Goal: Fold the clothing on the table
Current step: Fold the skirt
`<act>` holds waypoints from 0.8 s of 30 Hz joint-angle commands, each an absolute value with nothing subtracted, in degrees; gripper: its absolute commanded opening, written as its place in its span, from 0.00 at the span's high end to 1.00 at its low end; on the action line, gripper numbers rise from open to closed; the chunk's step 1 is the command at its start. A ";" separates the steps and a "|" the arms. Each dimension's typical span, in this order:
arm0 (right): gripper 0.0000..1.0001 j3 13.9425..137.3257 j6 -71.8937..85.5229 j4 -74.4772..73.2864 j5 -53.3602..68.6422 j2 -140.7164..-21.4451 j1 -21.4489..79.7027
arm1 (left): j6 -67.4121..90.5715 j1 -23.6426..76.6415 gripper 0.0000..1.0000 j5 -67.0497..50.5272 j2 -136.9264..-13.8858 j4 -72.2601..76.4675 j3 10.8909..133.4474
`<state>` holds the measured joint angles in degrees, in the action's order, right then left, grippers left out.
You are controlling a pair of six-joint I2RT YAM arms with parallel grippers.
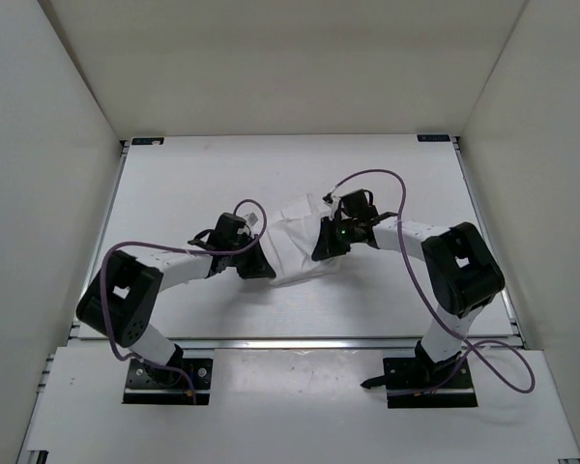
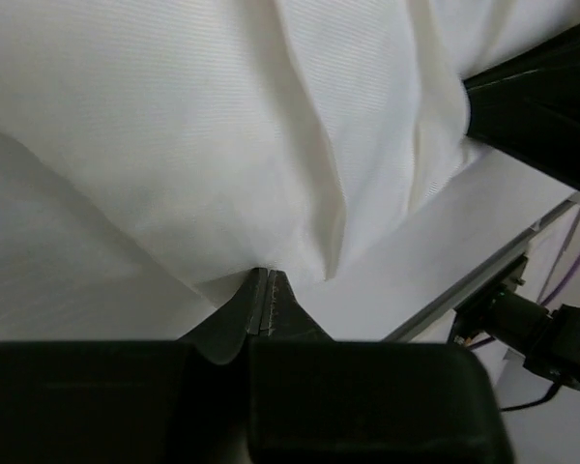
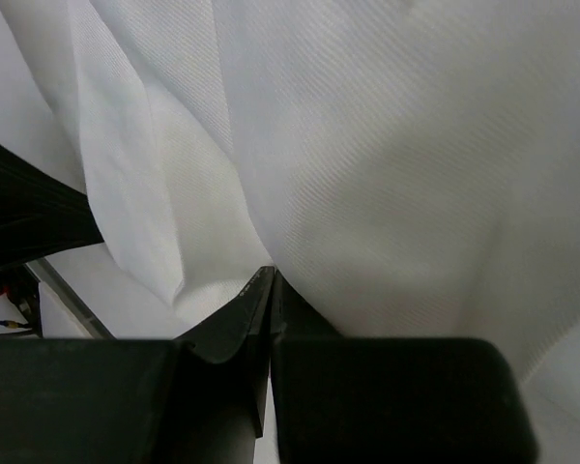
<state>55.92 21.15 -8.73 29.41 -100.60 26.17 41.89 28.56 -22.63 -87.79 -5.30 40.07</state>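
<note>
The clothing (image 1: 292, 244) is a white garment bunched into a small heap at the middle of the table (image 1: 203, 179), between my two grippers. My left gripper (image 1: 262, 262) meets its left edge and my right gripper (image 1: 327, 242) its right side. In the left wrist view the jaws of the left gripper (image 2: 267, 275) are pressed together at the cloth's edge, and the clothing (image 2: 222, 126) fans out in folds from the tips. In the right wrist view the right gripper (image 3: 273, 275) is shut the same way, with the clothing (image 3: 387, 145) draped ahead of it.
White walls (image 1: 68, 106) enclose the table on three sides. Metal edging (image 1: 300, 341) runs along its near side. Purple cables (image 1: 372, 176) loop over both arms. The right arm's black gripper body (image 2: 546, 101) shows close by in the left wrist view.
</note>
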 commanded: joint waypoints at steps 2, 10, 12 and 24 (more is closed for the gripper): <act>0.97 59.84 20.48 -7.37 30.24 -96.33 23.65 | 39.73 28.66 1.00 -19.42 -90.97 -6.31 41.48; 0.37 69.60 17.85 -12.65 30.51 -86.67 17.68 | 35.16 25.67 0.62 -18.81 -83.34 -15.89 54.20; 0.26 70.66 15.57 -14.66 27.60 -84.74 16.53 | 32.79 24.26 0.48 -17.41 -80.87 -18.18 56.95; 0.15 61.45 9.22 -23.56 20.12 -86.84 15.91 | 23.03 24.87 0.01 2.56 -77.60 -34.09 56.61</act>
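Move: Both closed grippers are low at the near part of the skirt. From the left one, the middle of the folded skirt lies about 9 cm ahead and 7 cm to the right, with its narrow far flap some 18 cm ahead and 6 cm to the right. From the right gripper, the middle is roughly 4 cm ahead and 4 cm to the left, and the same flap about 14 cm ahead and 5 cm to the left. The cloth lies 1 to 2 cm below them. Dip the left gripper about 2 cm onto the near left corner, release it, then rise some 16 cm while going forward, swing left off the skirt and sink slightly, tipping the fingers forward. Take the right gripper off the cloth, up some 18 cm and forward, then out to the right, sinking again at the end with a little backward travel. Open both grippers wide on the way. ##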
